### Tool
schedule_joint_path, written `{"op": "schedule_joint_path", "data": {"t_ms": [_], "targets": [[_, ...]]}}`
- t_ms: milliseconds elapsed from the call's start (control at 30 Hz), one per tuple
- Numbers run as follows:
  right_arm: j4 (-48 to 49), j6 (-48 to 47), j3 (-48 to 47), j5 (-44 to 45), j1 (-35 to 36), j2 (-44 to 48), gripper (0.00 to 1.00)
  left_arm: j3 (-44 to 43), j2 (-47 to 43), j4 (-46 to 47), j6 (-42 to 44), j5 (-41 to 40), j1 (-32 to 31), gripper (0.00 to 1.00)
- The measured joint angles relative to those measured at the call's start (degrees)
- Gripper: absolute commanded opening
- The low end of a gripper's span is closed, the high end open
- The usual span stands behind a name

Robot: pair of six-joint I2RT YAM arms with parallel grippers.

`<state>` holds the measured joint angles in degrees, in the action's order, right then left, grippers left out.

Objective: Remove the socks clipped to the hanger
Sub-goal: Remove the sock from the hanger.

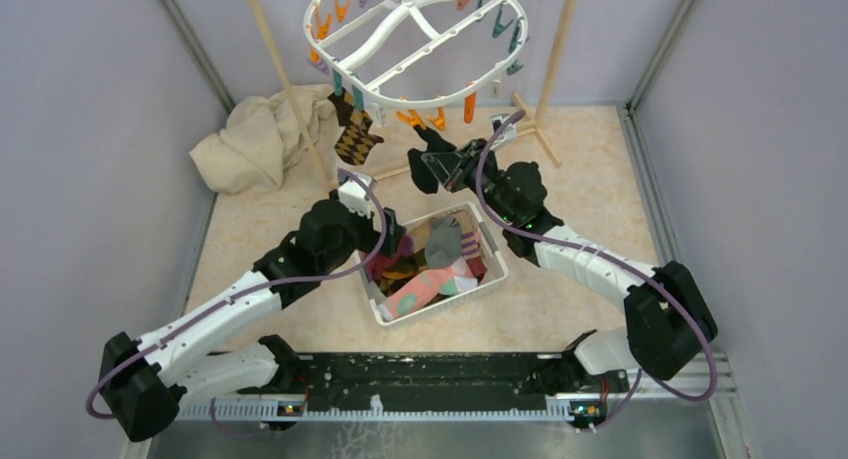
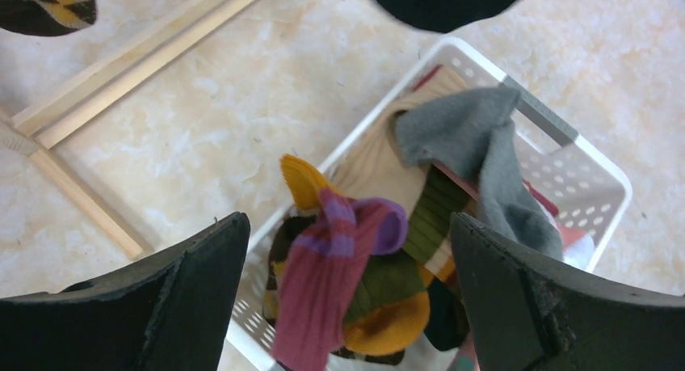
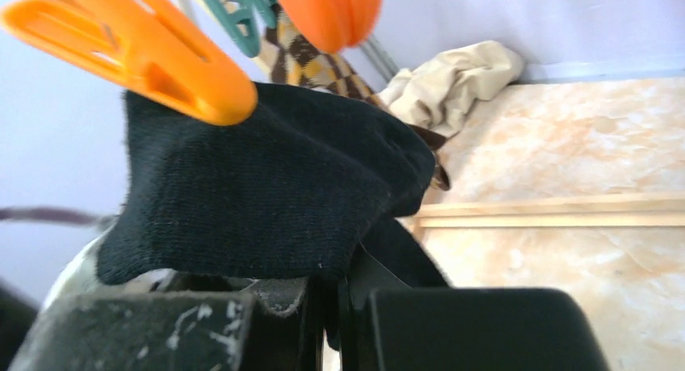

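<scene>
The white hanger [image 1: 415, 39] hangs at the top with orange and teal pegs. A black sock [image 1: 421, 171] and a brown-yellow argyle sock [image 1: 356, 135] dangle from its near rim. My right gripper [image 1: 443, 165] is shut on the black sock [image 3: 266, 193], which an orange peg [image 3: 137, 56] still pinches at its upper corner. The right gripper [image 3: 335, 306] has its jaws pressed together on the fabric. My left gripper [image 2: 347, 225] is wide open and holds nothing. It hovers over a maroon-purple sock [image 2: 331, 282] and a grey sock [image 2: 485, 153] in the basket.
The white mesh basket [image 1: 490, 241] with several socks sits between the arms. The wooden rack's poles [image 1: 290, 89] and base bars [image 1: 530, 129] stand around the hanger. A crumpled beige cloth [image 1: 255, 139] lies at the back left, and grey walls close in both sides.
</scene>
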<state>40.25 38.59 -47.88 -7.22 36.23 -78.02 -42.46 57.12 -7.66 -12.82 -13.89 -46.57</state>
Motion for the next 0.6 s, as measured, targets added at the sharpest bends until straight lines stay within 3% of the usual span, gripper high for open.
{"op": "schedule_joint_path", "data": {"t_ms": [133, 367, 600], "targets": [[-0.6, 2.1, 0.0, -4.5, -0.5, 1.2, 0.06, 1.7, 0.1, 5.4, 0.7, 8.4, 5.1, 0.99], [-2.4, 4.1, 0.0, -9.2, -0.5, 1.4, 0.06, 1.6, 1.1, 14.3, 1.1, 22.9, 5.2, 0.99], [-3.2, 6.1, 0.7, -11.9, -0.5, 2.5, 0.05, 1.6, 1.5, 17.8, 1.1, 28.0, 5.2, 0.99]]}}
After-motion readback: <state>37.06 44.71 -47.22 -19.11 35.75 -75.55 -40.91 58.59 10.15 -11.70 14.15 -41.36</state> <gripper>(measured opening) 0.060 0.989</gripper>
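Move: The black sock, pinched in the shut right gripper and still clipped to the hanger, has its middle about 10 cm ahead of the left hand, 6 cm right and 10 cm above. The checkered sock hangs some 16 cm left of the black sock and 7 cm farther out; the basket lies 5 cm ahead, 7 cm right and 18 cm below the left hand. The black sock's orange clip is about 5 cm ahead, 5 cm left and 6 cm above the right hand. Swing the open left gripper rightward about 6 cm and up some 5 cm towards the black sock, turning it about 20 degrees clockwise and rolling its left side down; keep its fingers wide. Meanwhile draw the right gripper back about 4 cm with its pinch kept, pulling the sock away from the basket's far side towards the bases and turning slightly counter-clockwise. ##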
